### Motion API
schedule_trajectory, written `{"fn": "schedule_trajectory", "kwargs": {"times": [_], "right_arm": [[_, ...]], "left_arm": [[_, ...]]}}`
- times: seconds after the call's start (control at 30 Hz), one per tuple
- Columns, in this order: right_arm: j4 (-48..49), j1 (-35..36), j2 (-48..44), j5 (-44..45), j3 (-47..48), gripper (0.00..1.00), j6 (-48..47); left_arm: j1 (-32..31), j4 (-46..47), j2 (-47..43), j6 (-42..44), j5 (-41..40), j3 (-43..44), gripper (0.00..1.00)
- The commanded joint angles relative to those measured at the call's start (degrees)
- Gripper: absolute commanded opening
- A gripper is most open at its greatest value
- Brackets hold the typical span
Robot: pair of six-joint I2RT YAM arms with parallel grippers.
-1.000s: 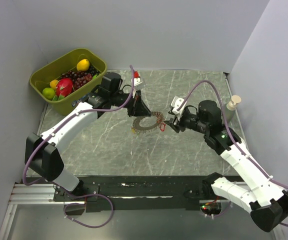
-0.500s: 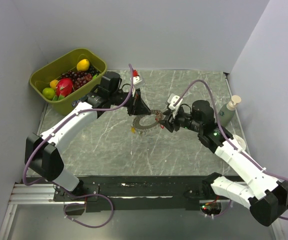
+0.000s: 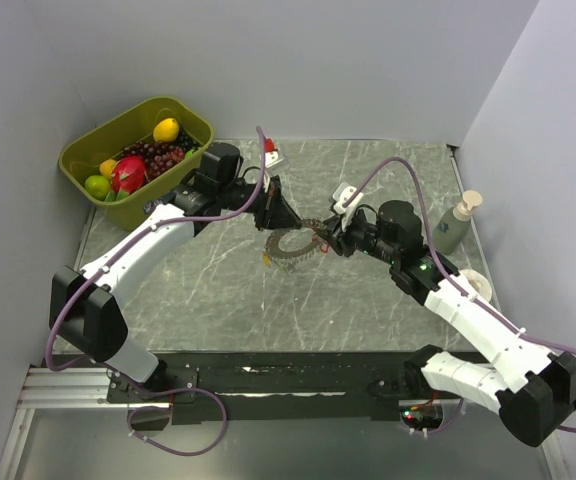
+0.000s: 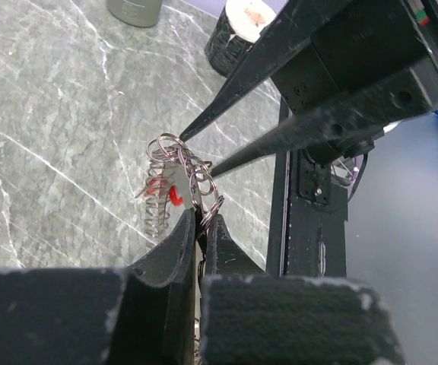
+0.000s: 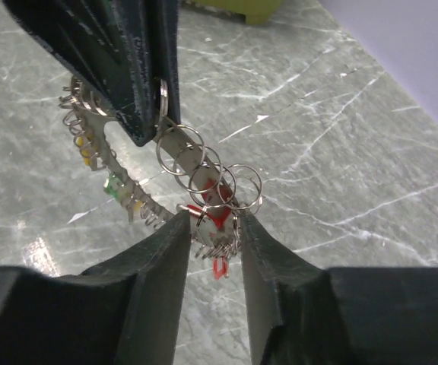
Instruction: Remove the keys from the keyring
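Note:
The keyring (image 3: pixel 291 245) is a wide silvery loop strung with small split rings, held up over the table's middle. My left gripper (image 3: pixel 276 222) is shut on its back edge, near the middle; in the left wrist view the pads (image 4: pixel 181 236) pinch a ring, with a red key (image 4: pixel 175 195) hanging just beyond. My right gripper (image 3: pixel 323 240) meets the loop's right end. In the right wrist view its fingertips (image 5: pixel 179 224) are closing around a red key (image 5: pixel 217 215) and its bunch of rings. Yellow keys (image 5: pixel 84 144) and a green one (image 5: pixel 112 185) hang further along the loop.
A green bin (image 3: pixel 193 118) of fruit stands at the back left. A soap bottle (image 3: pixel 456 222) and a white tape roll (image 3: pixel 478 285) sit by the right wall. A black rail (image 3: pixel 288 370) runs along the near edge.
My right arm has slid left to the keyring, and its jaws have narrowed around the red key. The left arm holds the loop in place.

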Motion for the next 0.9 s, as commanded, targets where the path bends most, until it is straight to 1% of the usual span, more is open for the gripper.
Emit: {"fn": "schedule_trajectory", "kwargs": {"times": [0.0, 0.03, 0.1, 0.2, 0.23, 0.37, 0.4, 0.43, 0.5, 0.7, 0.77, 0.87], "right_arm": [[4.15, 0.51, 0.05, 2.63, -0.26, 0.34, 0.56], [4.15, 0.51, 0.23, 2.81, -0.25, 0.29, 0.56], [4.33, 0.69, 0.23, 2.98, -0.25, 0.25, 0.47], [4.94, 0.78, 0.05, 2.37, -0.61, 0.25, 0.21], [4.94, 0.95, -0.03, 2.11, -0.69, 0.22, 0.12], [4.77, 1.39, 0.23, 1.58, -0.61, 0.16, -0.32], [4.86, 1.3, 0.23, 1.49, -0.61, 0.14, -0.41], [5.03, 1.48, 0.14, 1.49, -0.69, 0.07, -0.5], [4.86, 1.65, 0.31, 1.67, -0.78, 0.0, -0.85], [4.68, 1.74, -1.52, 4.91, -1.05, 0.0, -3.13], [4.07, 1.65, -2.84, 6.85, -0.61, 0.0, -4.36], [2.22, 1.22, -4.25, 4.66, 0.27, 0.0, -6.29]], "left_arm": [[0.09, 4.14, -1.52, -0.84, 1.15, 1.04, 0.01], [0.09, 4.32, -1.44, -0.92, 1.24, 1.04, 0.01], [0.09, 4.49, -1.44, -1.01, 1.42, 0.87, 0.01], [0.09, 4.41, -1.26, -0.93, 1.33, 0.87, 0.01], [0.09, 4.41, -1.26, -0.92, 1.24, 0.95, 0.01], [0.09, 4.49, -1.0, -1.01, 1.42, 0.95, 0.01], [0.17, 4.49, -0.91, -1.1, 1.42, 0.87, 0.01], [0.09, 4.41, -0.82, -1.01, 1.42, 0.87, 0.01], [0.09, 4.41, -0.82, -0.93, 1.24, 0.95, 0.01], [0.17, 4.23, -1.17, -0.66, 0.63, 0.6, 0.01], [0.18, 3.79, -1.43, -0.05, 0.36, 0.43, 0.03], [0.26, 3.96, -1.44, -0.04, 0.36, -0.01, 0.04]]}}
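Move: The wire loop by the red key is already at the right hand's open fingertips: about 1 cm left, 1 cm back and 2 cm below the point between them. From there the green key hangs some 10 cm left and 7 cm back, the yellow key about 13 cm left and 6 cm back, both around 5 cm lower. From the left hand, which grips the keyring's rim, the red key's loop lies about 5 cm right, 2 cm back and 3 cm down. The right fingertips pinch the thin wire by the red key, going from partly open to practically shut while the hand stays almost in place, easing forward barely 1 cm. Once shut, that hand draws slightly up and to the right, its fingers tilting up about 5 degrees. The left hand keeps its shut grip on the rim and holds the keyring steady. ##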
